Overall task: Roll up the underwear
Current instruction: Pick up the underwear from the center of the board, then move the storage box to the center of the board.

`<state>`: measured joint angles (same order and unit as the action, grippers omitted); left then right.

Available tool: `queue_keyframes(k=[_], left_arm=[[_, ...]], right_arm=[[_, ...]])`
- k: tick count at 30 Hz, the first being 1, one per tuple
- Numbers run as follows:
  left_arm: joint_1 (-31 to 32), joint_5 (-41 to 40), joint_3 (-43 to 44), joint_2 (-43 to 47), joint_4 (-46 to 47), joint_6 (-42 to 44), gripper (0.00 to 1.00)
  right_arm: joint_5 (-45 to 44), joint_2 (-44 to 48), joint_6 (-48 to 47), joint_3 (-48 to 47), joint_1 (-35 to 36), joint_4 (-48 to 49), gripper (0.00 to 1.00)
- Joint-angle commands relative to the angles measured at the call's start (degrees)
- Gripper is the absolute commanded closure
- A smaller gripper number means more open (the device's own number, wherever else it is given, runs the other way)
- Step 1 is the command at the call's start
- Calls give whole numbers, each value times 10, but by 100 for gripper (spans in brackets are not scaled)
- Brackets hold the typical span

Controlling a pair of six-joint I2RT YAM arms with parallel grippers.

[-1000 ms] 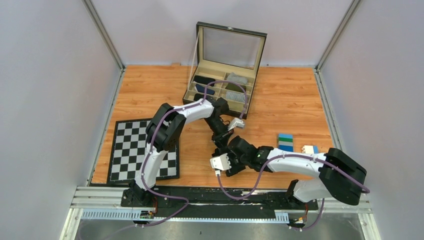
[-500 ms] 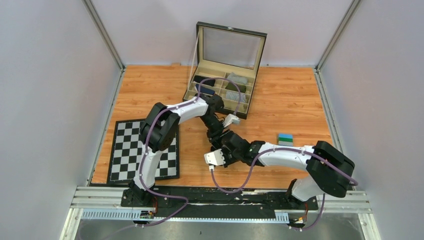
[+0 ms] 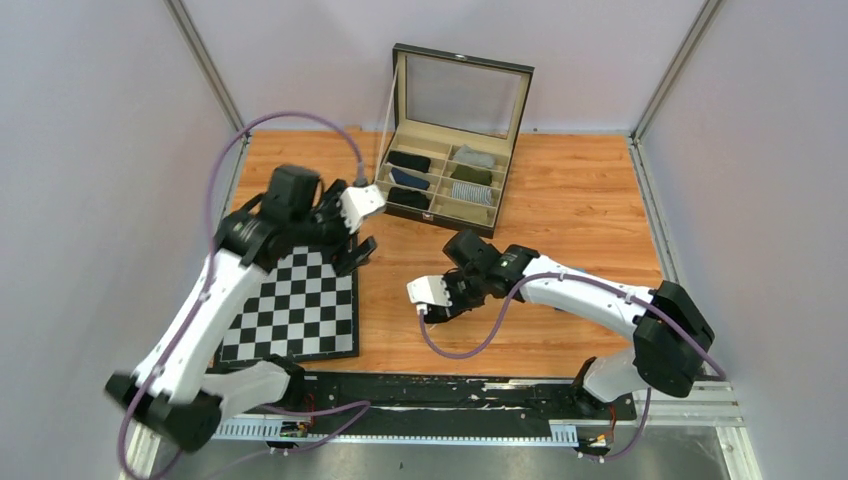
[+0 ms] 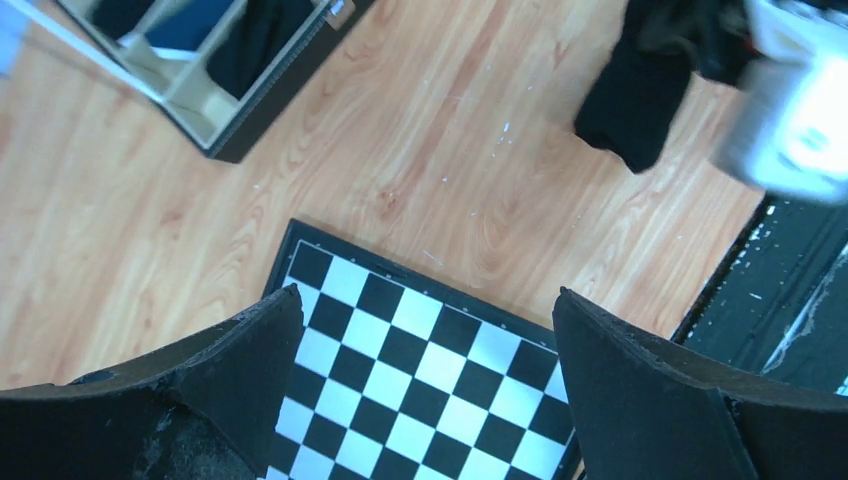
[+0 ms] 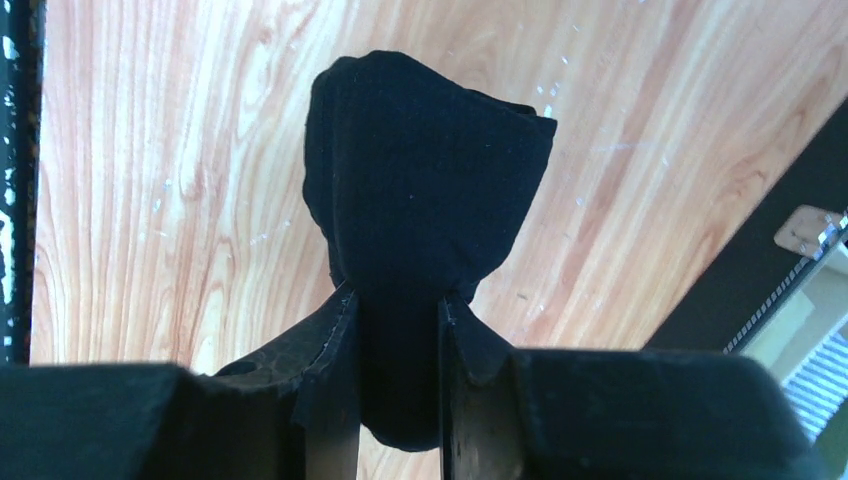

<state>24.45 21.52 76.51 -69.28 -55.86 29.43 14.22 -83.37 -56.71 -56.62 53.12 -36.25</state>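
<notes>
The underwear (image 5: 420,200) is a compact black bundle pinched between the fingers of my right gripper (image 5: 395,300), which is shut on it just above the wooden table. In the left wrist view the underwear (image 4: 635,100) hangs as a dark lump under the blurred right wrist. From above, my right gripper (image 3: 452,302) sits mid-table and mostly hides the bundle. My left gripper (image 4: 428,292) is open with nothing between its fingers, over the chessboard's (image 4: 430,350) far right corner. In the top view the left gripper (image 3: 355,252) is well left of the right one.
An open compartment box (image 3: 432,215) with rolled garments stands at the back centre, its lid raised. The chessboard (image 3: 290,310) lies at the front left. Grey walls enclose the table on three sides, and a black rail runs along the near edge.
My left arm has let go, opened wide and swung left from the table's middle to above the chessboard. The right gripper has closed on the underwear and shifted slightly back.
</notes>
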Motion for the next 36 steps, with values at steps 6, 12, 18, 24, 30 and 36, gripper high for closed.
queue_keyframes(k=[6,12,18,24,30,36], left_arm=[[-43,-78,-83,181,-105,-57,0],[-85,-153,-69,217,-93,-135,0],[-110,-86,-71,252,-115,-125,0],[-116,-77,-80,303,-108,-116,0],[-124,-81,-86,297,-101,-116,0],[-125,-70,-91,283,-95,-120,0]], right_arm=[[-10,26,-38,-144,-136,-66,100],[-68,-59,-40,-271,-236,0,100],[-101,-187,-39,-418,-302,53,100],[-117,-315,-30,-547,-318,97,100],[-113,-490,-16,-711,-302,137,100],[-138,-637,-41,-851,-276,219,100]])
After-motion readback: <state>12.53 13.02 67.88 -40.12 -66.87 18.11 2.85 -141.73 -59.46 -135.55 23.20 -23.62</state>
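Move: The right hand already holds the rolled underwear; the empty far-left compartment of the open box lies about 44 cm ahead, 3 cm left and 4 cm below it. The grey garment is some 12 cm right of that compartment and 3 cm nearer, the far black garment 4 cm left and 5 cm nearer. From the left hand the compartment is 34 cm ahead, 14 cm right, 20 cm down; the chessboard is 7 cm back, 14 cm left, 24 cm down. Still pinching the underwear, the right hand arcs some 44 cm forward over the box; the left retreats back-left. ##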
